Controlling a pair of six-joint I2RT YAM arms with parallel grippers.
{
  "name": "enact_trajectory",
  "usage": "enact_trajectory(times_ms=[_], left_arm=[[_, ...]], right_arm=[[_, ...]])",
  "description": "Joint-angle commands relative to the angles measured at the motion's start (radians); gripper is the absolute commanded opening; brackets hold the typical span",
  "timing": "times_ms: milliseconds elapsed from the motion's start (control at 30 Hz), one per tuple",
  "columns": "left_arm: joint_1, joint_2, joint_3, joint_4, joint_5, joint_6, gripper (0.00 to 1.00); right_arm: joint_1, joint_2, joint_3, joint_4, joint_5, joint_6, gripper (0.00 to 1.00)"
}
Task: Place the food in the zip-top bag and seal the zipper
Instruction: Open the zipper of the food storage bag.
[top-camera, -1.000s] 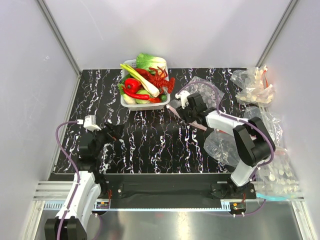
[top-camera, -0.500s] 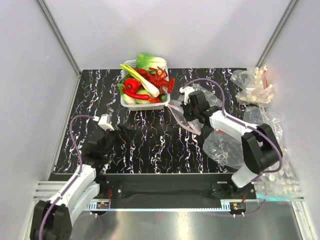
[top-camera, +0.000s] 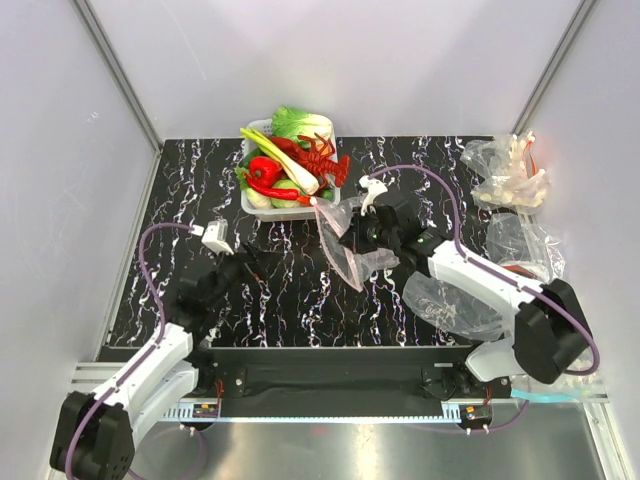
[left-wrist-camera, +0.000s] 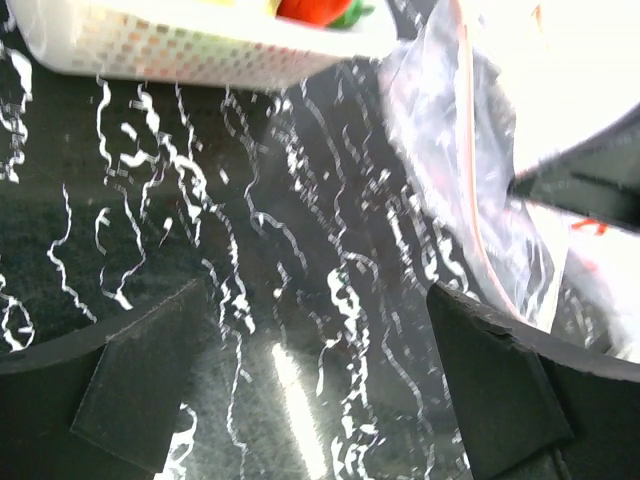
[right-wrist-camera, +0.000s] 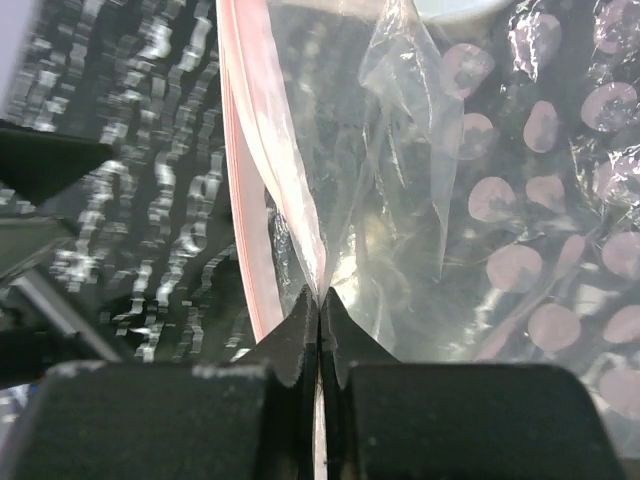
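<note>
The food (top-camera: 290, 160) lies piled in a white basket (top-camera: 249, 195) at the back middle: red pepper, lobster (top-camera: 322, 158), leek, cabbage (top-camera: 298, 122). My right gripper (top-camera: 358, 235) is shut on the zip-top bag (top-camera: 343, 248), which hangs just in front of the basket. In the right wrist view the jaws (right-wrist-camera: 320, 298) pinch one side of the mouth beside the pink zipper (right-wrist-camera: 238, 190), and the mouth gapes above them. My left gripper (top-camera: 262, 263) stands open to the left of the bag, with only tabletop between its fingers (left-wrist-camera: 500, 390). The left wrist view shows the bag (left-wrist-camera: 440, 150) ahead on the right.
Other clear bags lie on the right: one with white pieces (top-camera: 505, 172), one crumpled (top-camera: 445, 300), and one at the table's right edge (top-camera: 560, 350). Slanted side walls close in the black marbled table (top-camera: 190, 190). The basket's wall (left-wrist-camera: 200, 45) is ahead of the left gripper.
My right gripper has shut on the bag's mouth and carried it up and leftward to the table's middle. The left arm has swung forward and to the right, toward the bag, still open.
</note>
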Motion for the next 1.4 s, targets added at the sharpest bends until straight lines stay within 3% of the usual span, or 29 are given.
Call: enact_trajectory(times_ms=[0, 100, 233, 433, 867, 967, 1100, 1133, 1200, 1233, 1267, 1300, 1333, 1367], left_arm=[[-0.002, -0.075, 0.01, 0.099, -0.065, -0.06, 0.99], [-0.002, -0.147, -0.018, 0.104, -0.122, -0.142, 0.99], [-0.004, -0.164, -0.01, 0.116, -0.034, -0.114, 0.99], [-0.03, -0.014, 0.1, 0.101, 0.075, -0.117, 0.82], [-0.2, 0.178, 0.205, 0.087, -0.028, -0.071, 0.8], [-0.219, 0.242, 0.208, 0.102, -0.057, -0.071, 0.74], [-0.225, 0.3, 0.214, 0.118, -0.057, -0.073, 0.54], [-0.225, 0.309, 0.214, 0.124, -0.053, -0.071, 0.42], [-0.225, 0.331, 0.222, 0.139, -0.024, -0.061, 0.25], [-0.225, 0.336, 0.228, 0.138, -0.016, -0.058, 0.08], [-0.225, 0.337, 0.238, 0.135, -0.01, -0.051, 0.01], [-0.228, 0.333, 0.245, 0.115, -0.005, -0.035, 0.0], [-0.231, 0.323, 0.249, 0.098, -0.013, -0.025, 0.0], [-0.235, 0.296, 0.261, 0.076, -0.051, -0.013, 0.0]], right_arm=[[0.03, -0.087, -0.017, 0.099, -0.018, 0.102, 0.0], [0.047, -0.117, -0.029, 0.123, -0.001, 0.131, 0.0], [0.065, -0.123, -0.025, 0.128, 0.019, 0.15, 0.0], [0.105, -0.077, -0.003, 0.128, 0.043, 0.151, 0.0], [0.176, -0.004, 0.044, 0.157, 0.106, 0.147, 0.0], [0.185, 0.001, 0.052, 0.156, 0.114, 0.145, 0.0], [0.194, -0.001, 0.054, 0.157, 0.119, 0.145, 0.0], [0.196, -0.002, 0.054, 0.156, 0.117, 0.144, 0.0], [0.197, -0.005, 0.054, 0.152, 0.117, 0.139, 0.0], [0.199, -0.007, 0.055, 0.145, 0.116, 0.136, 0.0], [0.199, -0.007, 0.061, 0.142, 0.116, 0.134, 0.02], [0.2, -0.004, 0.066, 0.142, 0.117, 0.125, 0.09], [0.2, -0.005, 0.077, 0.092, 0.122, 0.122, 0.21], [0.202, -0.004, 0.084, 0.073, 0.138, 0.121, 0.44]])
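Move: My right fingers already pinch the food storage bag's zipper edge, held up off the table. The stretch of zipper that my open left hand goes for lies about 14 cm to its right, 3 cm ahead and 3 cm lower, or roughly 4 cm left and 2 cm back of my right hand. From my left hand, the food basket stands some 22 cm ahead and 6 cm right, and the toy lobster in it about 25 cm ahead and 14 cm right. I bring both hands together at the zipper edge. My left hand first lifts about 5 cm, then sweeps some 8 cm to the right, turning slightly clockwise, and sinks back down to shut its fingers on the near pink strip. My right hand carries the bag about 6 cm left and 3 cm back, rising and partly sinking again, and at the last its fingers begin to open. ##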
